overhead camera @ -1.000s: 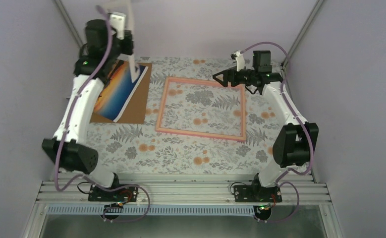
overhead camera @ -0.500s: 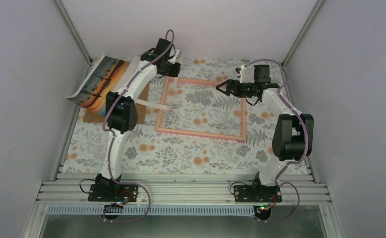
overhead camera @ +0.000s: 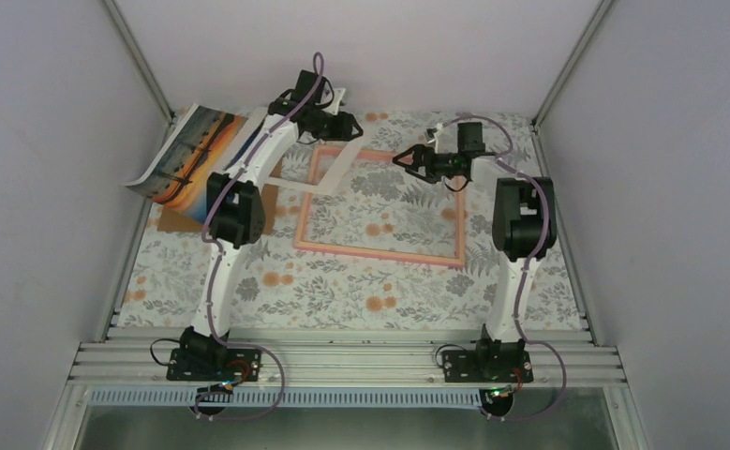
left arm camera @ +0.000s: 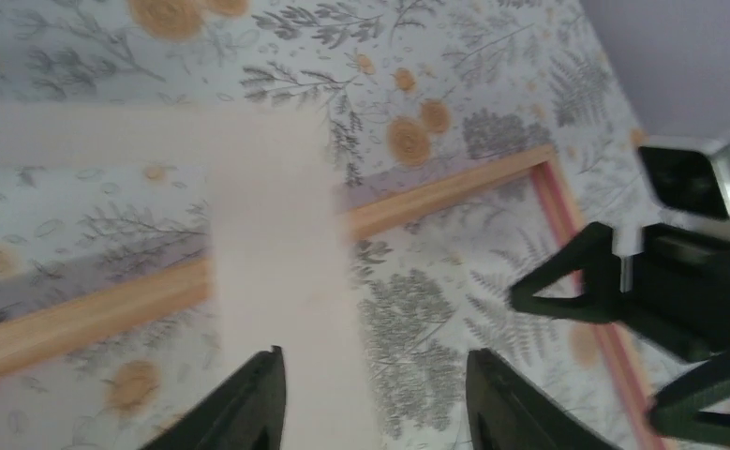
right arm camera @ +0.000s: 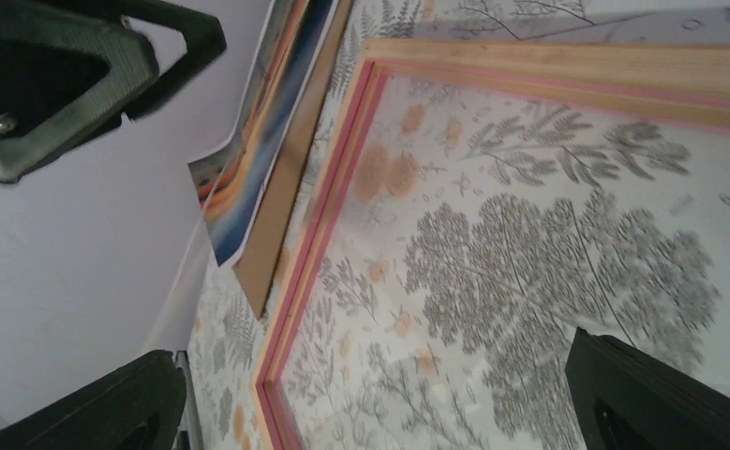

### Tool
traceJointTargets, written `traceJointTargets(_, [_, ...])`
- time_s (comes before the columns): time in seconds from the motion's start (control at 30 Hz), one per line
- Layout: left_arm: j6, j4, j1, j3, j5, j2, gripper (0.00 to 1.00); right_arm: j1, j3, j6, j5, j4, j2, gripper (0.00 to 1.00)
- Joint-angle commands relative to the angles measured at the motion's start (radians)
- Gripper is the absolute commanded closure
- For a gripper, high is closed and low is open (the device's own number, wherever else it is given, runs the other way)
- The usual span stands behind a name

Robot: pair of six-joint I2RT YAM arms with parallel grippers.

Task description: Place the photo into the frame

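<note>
The photo (overhead camera: 190, 153), an orange-and-blue sunset print, leans curled against the left wall; its edge shows in the right wrist view (right arm camera: 248, 141). The pink frame (overhead camera: 379, 251) lies flat mid-table and also shows in both wrist views (left arm camera: 436, 192) (right arm camera: 314, 234). My left gripper (overhead camera: 350, 122) (left arm camera: 375, 361) is open over the frame's far left corner. The white mat border (overhead camera: 337, 169) (left arm camera: 276, 262) runs under and between its jaws, blurred. My right gripper (overhead camera: 404, 161) (right arm camera: 370, 412) is open and empty above the floral cloth inside the frame, near its far edge.
A brown cardboard sheet (overhead camera: 175, 220) (right arm camera: 281, 206) lies left of the frame, partly under the photo. Purple walls close in the left, far and right sides. The two grippers face each other closely over the frame's far edge.
My left arm swung from high at the left to the far middle, and the mat came down across the frame's corner. The photo shifted from the cardboard to the left wall. My right gripper moved left.
</note>
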Motion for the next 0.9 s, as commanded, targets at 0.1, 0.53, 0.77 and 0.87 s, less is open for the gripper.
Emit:
traceJointTargets(0.1, [-0.001,0.055,0.047,-0.014,0.168,-0.011,0.26,0.039,0.070,0.071,-0.121,0.100,0.102,0.00])
traceJointTargets(0.53, [0.230,0.117,0.397,-0.277,0.083,-0.189,0.24,0.131,0.082,0.212,-0.013,0.232,0.133,0.14])
traceJointTargets(0.77, [0.257,0.113,0.444,-0.386,-0.004,-0.281,0.24,0.186,0.100,0.422,0.073,0.392,0.189,0.28])
traceJointTargets(0.87, [0.251,0.131,0.450,-0.445,-0.019,-0.325,0.24,0.215,0.105,0.482,0.119,0.440,0.209,0.34])
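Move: The white mat slants down from between the left hand's already part-open fingers; its middle is about 15 cm to that hand's left, 2 cm back and some 12 cm below. From the same hand the wooden frame is centred roughly 14 cm back, 8 cm right and 15 cm down, and the photo about 39 cm left, level with it, 15 cm down. From the right hand, the mat's middle lies around 26 cm left, 5 cm ahead and 6 cm down. The mat is let go as the left fingers open on to about three quarters; the emptied left hand then sweeps some 27 cm left over it, bowing slightly forward, height kept, turning roughly 15 degrees counter-clockwise, towards the mat's far-left part over the photo. The right hand slides left about 10 cm and sinks a little towards the mat's right strip, its wide-open fingers narrowing by around a third, not touching. ##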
